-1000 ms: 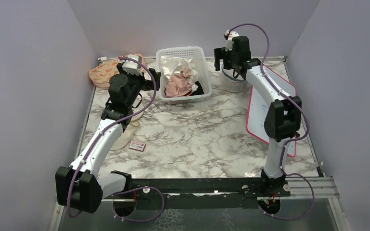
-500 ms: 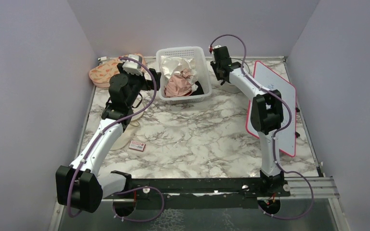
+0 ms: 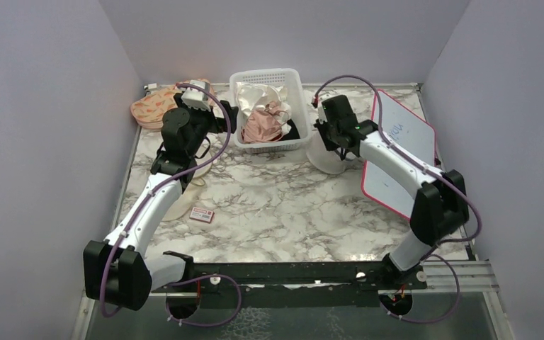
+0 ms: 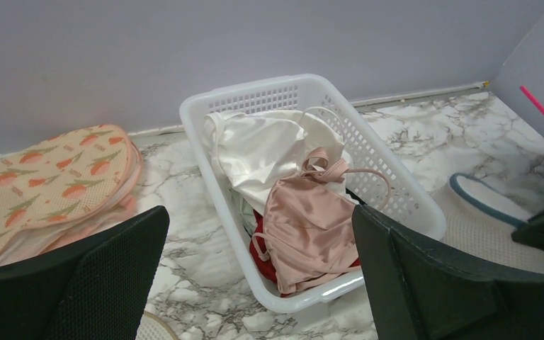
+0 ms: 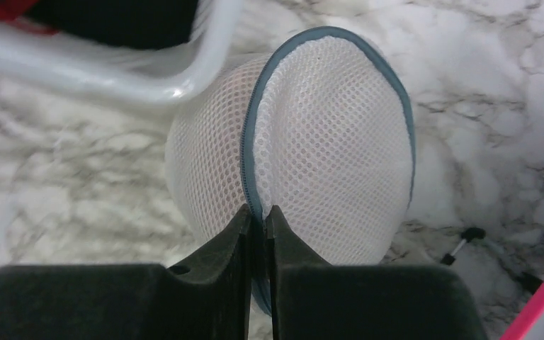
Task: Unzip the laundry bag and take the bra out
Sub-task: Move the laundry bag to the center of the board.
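Note:
The laundry bag [image 5: 340, 142], a round white mesh pouch with a blue-grey zip rim, rests on the marble just right of the basket [image 3: 324, 157]. My right gripper [image 5: 257, 212] is shut on its zip rim, the fingers pinching the blue seam from the near side [image 3: 334, 134]. A faint pink tint shows through the mesh, but the bra itself is hidden. My left gripper [image 4: 258, 219] hangs open by the basket's left side [image 3: 228, 117] with nothing between its fingers. Part of the laundry bag [image 4: 485, 205] also shows at the right of the left wrist view.
The white slotted basket [image 3: 294, 106] at the back holds cream and peach satin cloths [image 4: 312, 219]. A flat tulip-print pouch [image 3: 157, 106] lies back left. A pink-rimmed whiteboard [image 3: 397, 163] lies at the right. A small red card [image 3: 202, 214] lies near the left arm.
My right gripper closed on the bag's zip rim and swung from the back right toward the basket's front right corner, bringing the bag with it. The left arm stayed put.

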Tool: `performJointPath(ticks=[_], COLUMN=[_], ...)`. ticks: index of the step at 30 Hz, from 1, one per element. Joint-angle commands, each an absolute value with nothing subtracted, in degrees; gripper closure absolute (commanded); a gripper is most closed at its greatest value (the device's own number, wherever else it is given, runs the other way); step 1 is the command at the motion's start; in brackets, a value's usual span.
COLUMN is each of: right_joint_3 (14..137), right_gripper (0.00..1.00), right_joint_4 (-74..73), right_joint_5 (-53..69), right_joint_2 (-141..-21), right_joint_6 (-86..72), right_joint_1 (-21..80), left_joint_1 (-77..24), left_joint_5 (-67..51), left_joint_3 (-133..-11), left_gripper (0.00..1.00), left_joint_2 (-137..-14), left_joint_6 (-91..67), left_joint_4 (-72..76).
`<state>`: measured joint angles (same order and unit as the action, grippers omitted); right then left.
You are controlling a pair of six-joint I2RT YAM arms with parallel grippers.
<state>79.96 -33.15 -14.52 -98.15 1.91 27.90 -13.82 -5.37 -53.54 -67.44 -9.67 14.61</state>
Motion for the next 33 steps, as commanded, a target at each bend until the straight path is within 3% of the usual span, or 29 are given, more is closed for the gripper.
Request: performJointPath(ticks=[1,6,13,16,18,21,25,33], right_joint_3=[70.2,62.1,64.9,65.0,62.5,59.2,63.7,65.8], right_gripper=[0.92,0.92,0.91,0.77,0.54,0.34,0.25,0.24], right_joint_4=[-32.8,-25.9,-26.5,-22.1,-14.3,-2.7,-9.6,-20.4], right_joint_5=[-0.4,16.7,15.1,20.4,26.2,35.5,31.6,11.9], right_joint_2=[-88.8,-81.9,-86.2,-86.5,-86.1,-85.2,-81.9,-67.6], right_joint_6=[-1.2,-1.9,-13.6,-21.4,-28.8,-36.6,-32.8,-27.4], right_joint_1=[29.4,30.4,38.3,42.4,43.7,44.3,44.4,44.3], left_joint_1=[-13.3,-12.0,-11.4,-11.4,-11.4,-11.5,-12.0,-15.0], left_joint_5=[-8.4,-10.5,-10.6,-10.4,-10.3,-10.2,-10.1,-11.0], left_joint_3=[-53.3,-53.7,-53.6,-53.4,-53.4,-53.4,-53.1,-54.1], left_gripper=[0.01,0.01,0.01,0.01,0.01,0.01,0.01,0.01], left_joint_2=[-68.3,-68.8,-69.6,-69.9,-70.2,-70.3,-70.1,-72.0], left_joint_6=[-11.0,-12.4,-12.7,-12.6,-12.4,-12.2,-11.6,-12.3], left_joint_4=[16.5,16.7,16.8,16.9,16.8,16.6,16.6,15.1])
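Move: The right hand already pinches the laundry bag by its blue zipper edge, and the open table middle it is taken to lies about 15 cm back, 18 cm to its left and 13 cm below. The white basket's middle is roughly 13 cm ahead and 20 cm left of this hand, 10 cm lower; the whiteboard's is some 23 cm to its right, about level with it. From the left hand that table middle is about 17 cm back, 14 cm right and 30 cm down. Keeping its pinch on the laundry bag's zipper edge, the right hand carries the bag back past the basket's near right corner, then back and left together to the open table middle, almost level and some 18 cm each way in all. On arriving its fingers open and let go of the bag, while the wrist rolls about 50 degrees so that they swing from pointing down to pointing left, and the emptied hand then rises clear, ending about 10 cm higher than it began. ##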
